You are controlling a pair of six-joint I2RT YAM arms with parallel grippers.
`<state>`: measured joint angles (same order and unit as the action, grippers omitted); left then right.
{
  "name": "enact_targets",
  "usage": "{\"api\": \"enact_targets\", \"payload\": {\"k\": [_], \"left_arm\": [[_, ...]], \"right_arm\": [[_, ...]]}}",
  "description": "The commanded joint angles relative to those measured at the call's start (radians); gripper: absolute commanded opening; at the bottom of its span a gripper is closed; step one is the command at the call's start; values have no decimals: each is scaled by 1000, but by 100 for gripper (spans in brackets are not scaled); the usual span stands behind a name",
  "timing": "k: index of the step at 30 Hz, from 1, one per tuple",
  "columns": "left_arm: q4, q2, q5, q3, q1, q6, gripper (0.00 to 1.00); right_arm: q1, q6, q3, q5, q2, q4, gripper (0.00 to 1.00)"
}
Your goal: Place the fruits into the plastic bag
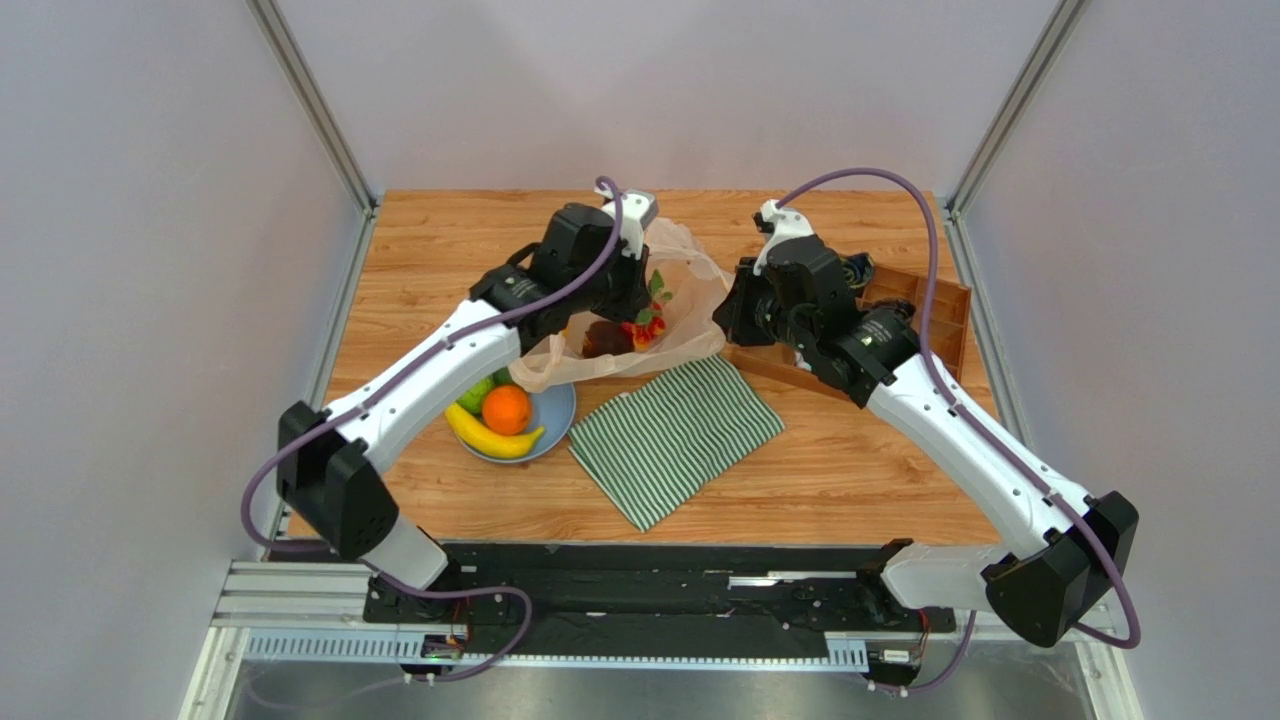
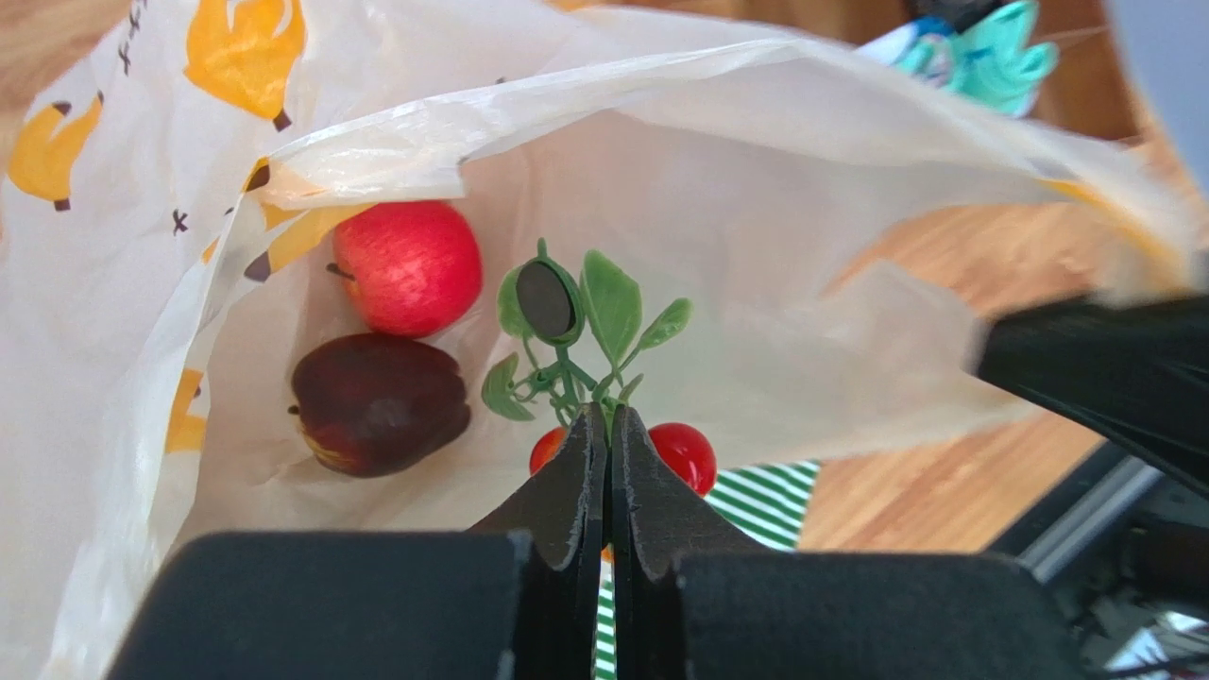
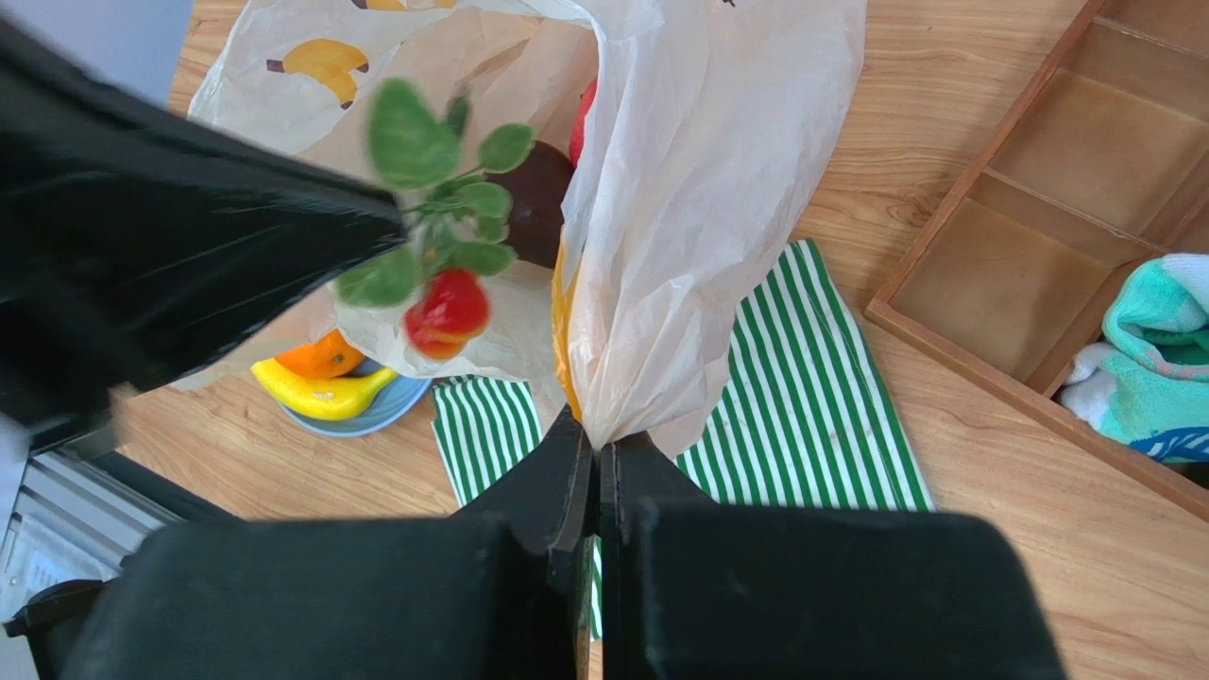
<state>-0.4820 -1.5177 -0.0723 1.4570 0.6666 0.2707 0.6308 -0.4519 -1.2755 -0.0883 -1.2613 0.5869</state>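
Observation:
My left gripper [image 2: 610,422] is shut on the leafy stem of the red berries [image 2: 686,454] and holds them at the mouth of the plastic bag [image 2: 795,213]. A red apple [image 2: 409,267] and a dark purple-brown fruit [image 2: 381,403] lie inside the bag. My right gripper [image 3: 598,442] is shut on the bag's edge [image 3: 710,170] and holds it up. The banana [image 1: 493,437], the orange [image 1: 507,408] and the green apple [image 1: 475,396] rest on the blue plate [image 1: 559,413], left of the bag and under my left arm.
A green-striped cloth [image 1: 676,435] lies flat in front of the bag. A wooden compartment tray [image 1: 917,308] stands at the back right, with a turquoise rolled sock [image 3: 1157,354] in it. Grey walls close in the table on both sides.

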Motion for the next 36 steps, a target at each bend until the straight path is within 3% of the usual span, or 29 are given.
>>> {"api": "enact_targets", "payload": {"k": [1,10,12,15,16,20,31,36], "left_arm": [[26,-96,57,72,-15,-59,0],[-1,-228,71,94,-24,-97,0],[5,-223,71,83,-24,-96,7],[11,-214,66,78,-24,-96,31],[13,-211,57,78,-24,-97,44],[13,-202,37,78,-24,-102,67],[131,-62,-131,-3,-22,-143,73],[261,95,-210,-145,-22,-151,74]], "right_arm": [[3,1,-2,-11,28,-19,0],[4,-1,5,-7,30,-21,0],[1,-2,5,-7,28,-22,0],[4,-4,5,-1,20,-25,0],[4,-2,5,-1,17,-27,0],[4,-4,7,-1,16,-29,0],[4,-7,8,-1,13,-33,0],[3,-10,10,2,10,-38,0]]}}
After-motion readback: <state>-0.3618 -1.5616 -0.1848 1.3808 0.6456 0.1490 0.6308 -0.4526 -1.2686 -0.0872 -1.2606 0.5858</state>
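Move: The left gripper holds the leafy cherry sprig over the bag's mouth. Its drop spot on the bag floor is about 4 cm ahead, 3 cm to the right and 19 cm below. Near that spot, the red apple lies some 7 cm ahead of the gripper and level sideways, and the dark fruit about 3 cm ahead and 5 cm left, both some 17 cm down. From the right gripper, pinching the bag's rim, the spot is roughly 7 cm ahead, 9 cm left and 19 cm below. Lower the left gripper about 9 cm into the bag's mouth, easing some 4 cm forward and tilting the wrist slightly, then stop and open the fingers wide to let go of the cherry sprig beside the apple and dark fruit. With the fingers open, rise about 6 cm while drawing back some 3 cm. Keep the right gripper still, holding the rim pinched. ##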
